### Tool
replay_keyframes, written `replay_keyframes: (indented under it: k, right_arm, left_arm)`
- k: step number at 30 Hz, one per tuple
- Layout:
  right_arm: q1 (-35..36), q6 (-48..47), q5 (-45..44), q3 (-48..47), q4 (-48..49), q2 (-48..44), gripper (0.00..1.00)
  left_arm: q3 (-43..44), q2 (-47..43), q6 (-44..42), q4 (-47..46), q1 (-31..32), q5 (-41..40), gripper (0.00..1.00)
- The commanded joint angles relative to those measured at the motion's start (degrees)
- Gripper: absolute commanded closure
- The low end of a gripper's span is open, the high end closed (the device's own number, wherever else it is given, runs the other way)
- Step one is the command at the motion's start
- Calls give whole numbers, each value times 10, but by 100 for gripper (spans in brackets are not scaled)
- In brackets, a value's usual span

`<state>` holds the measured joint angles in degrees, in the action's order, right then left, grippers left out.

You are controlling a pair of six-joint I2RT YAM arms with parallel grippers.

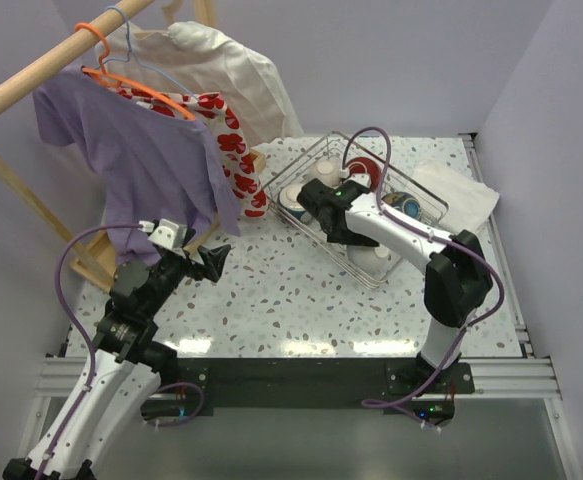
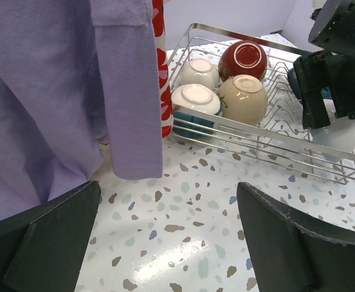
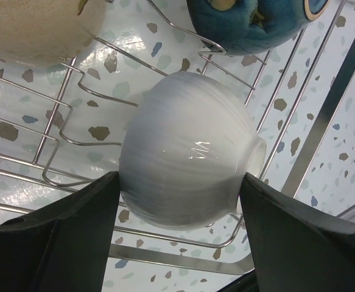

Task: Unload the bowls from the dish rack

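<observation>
The silver wire dish rack [image 1: 423,190] stands at the back right of the speckled table. My right gripper [image 3: 178,182] reaches into its near end and is shut on a white ribbed bowl [image 3: 183,158], one finger on each side. A dark blue patterned bowl [image 3: 250,21] and a beige bowl [image 3: 37,27] lie just beyond it. The left wrist view shows the rack [image 2: 268,146] with cream [image 2: 196,72], dark red [image 2: 243,56], beige [image 2: 243,98] and teal-banded [image 2: 192,108] bowls, upside down. My left gripper [image 2: 168,194] is open and empty over bare table, left of the rack.
A wooden clothes rail [image 1: 41,65] at the back left carries a purple shirt [image 1: 131,150], a red-flowered garment [image 1: 233,140] and a cream cloth, which hang down close to the rack's left end. A white towel [image 1: 466,190] lies right of the rack.
</observation>
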<state>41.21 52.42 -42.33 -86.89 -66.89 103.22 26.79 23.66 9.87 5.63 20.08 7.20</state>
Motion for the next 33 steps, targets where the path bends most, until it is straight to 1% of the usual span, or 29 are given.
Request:
replay_keyframes:
  k: [1,3,7,8,11,14,16,18,22,26,28,31,33]
  right_arm:
    - [-3,2,-17,10,-16,-48,41]
    - [-2,0,-12,18,-12,-57,43]
    - [-3,-8,-1,29,-3,-92,51]
    - [-3,-12,0,30,1,-98,56]
    - [-3,-24,6,37,16,-124,64]
    - [-3,-36,12,41,33,-146,67]
    - [-6,-45,18,46,48,-157,71]
    - [-10,-55,35,57,66,-174,80]
    - [-24,-86,73,81,129,-206,83]
    - [-25,-117,102,84,165,-222,84]
    - [-25,-132,129,82,188,-236,85]
    - [-25,-147,152,80,208,-256,85]
    - [-25,-153,159,75,215,-265,85]
  left_arm:
    - [19,-1,-8,-6,5,-3,0]
    - [19,-1,-8,-6,5,-3,0]
    - [17,1,-7,-6,5,-2,0]
    - [17,2,-7,-8,5,-1,0]
    - [18,5,-6,-10,5,4,0]
    - [20,17,1,-11,5,9,0]
    - [24,33,8,-9,5,14,0]
    - [32,52,19,-6,5,19,0]
    - [49,91,44,-10,5,48,0]
    - [72,148,74,-25,5,94,0]
    - [75,180,99,-42,7,126,0]
    - [85,217,139,-97,16,155,0]
    - [89,241,169,-112,24,156,0]
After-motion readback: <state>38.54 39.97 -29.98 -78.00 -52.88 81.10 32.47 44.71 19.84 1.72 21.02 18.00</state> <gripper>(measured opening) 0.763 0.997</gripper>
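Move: The right hand already pinches the white bowl, its middle about 1 cm below the hand point, in the rack's near corner. From that hand the beige bowl is some 12 cm ahead and 6 cm left, the blue bowl 12 cm ahead and 9 cm right, the red bowl 19 cm straight ahead, all about 2 cm lower. From the empty left hand the white bowl lies about 32 cm right, 6 cm ahead and 11 cm below. Right hand lifts the still-pinched white bowl about 7 cm, tilting it some 20 degrees; open left hand moves right. ##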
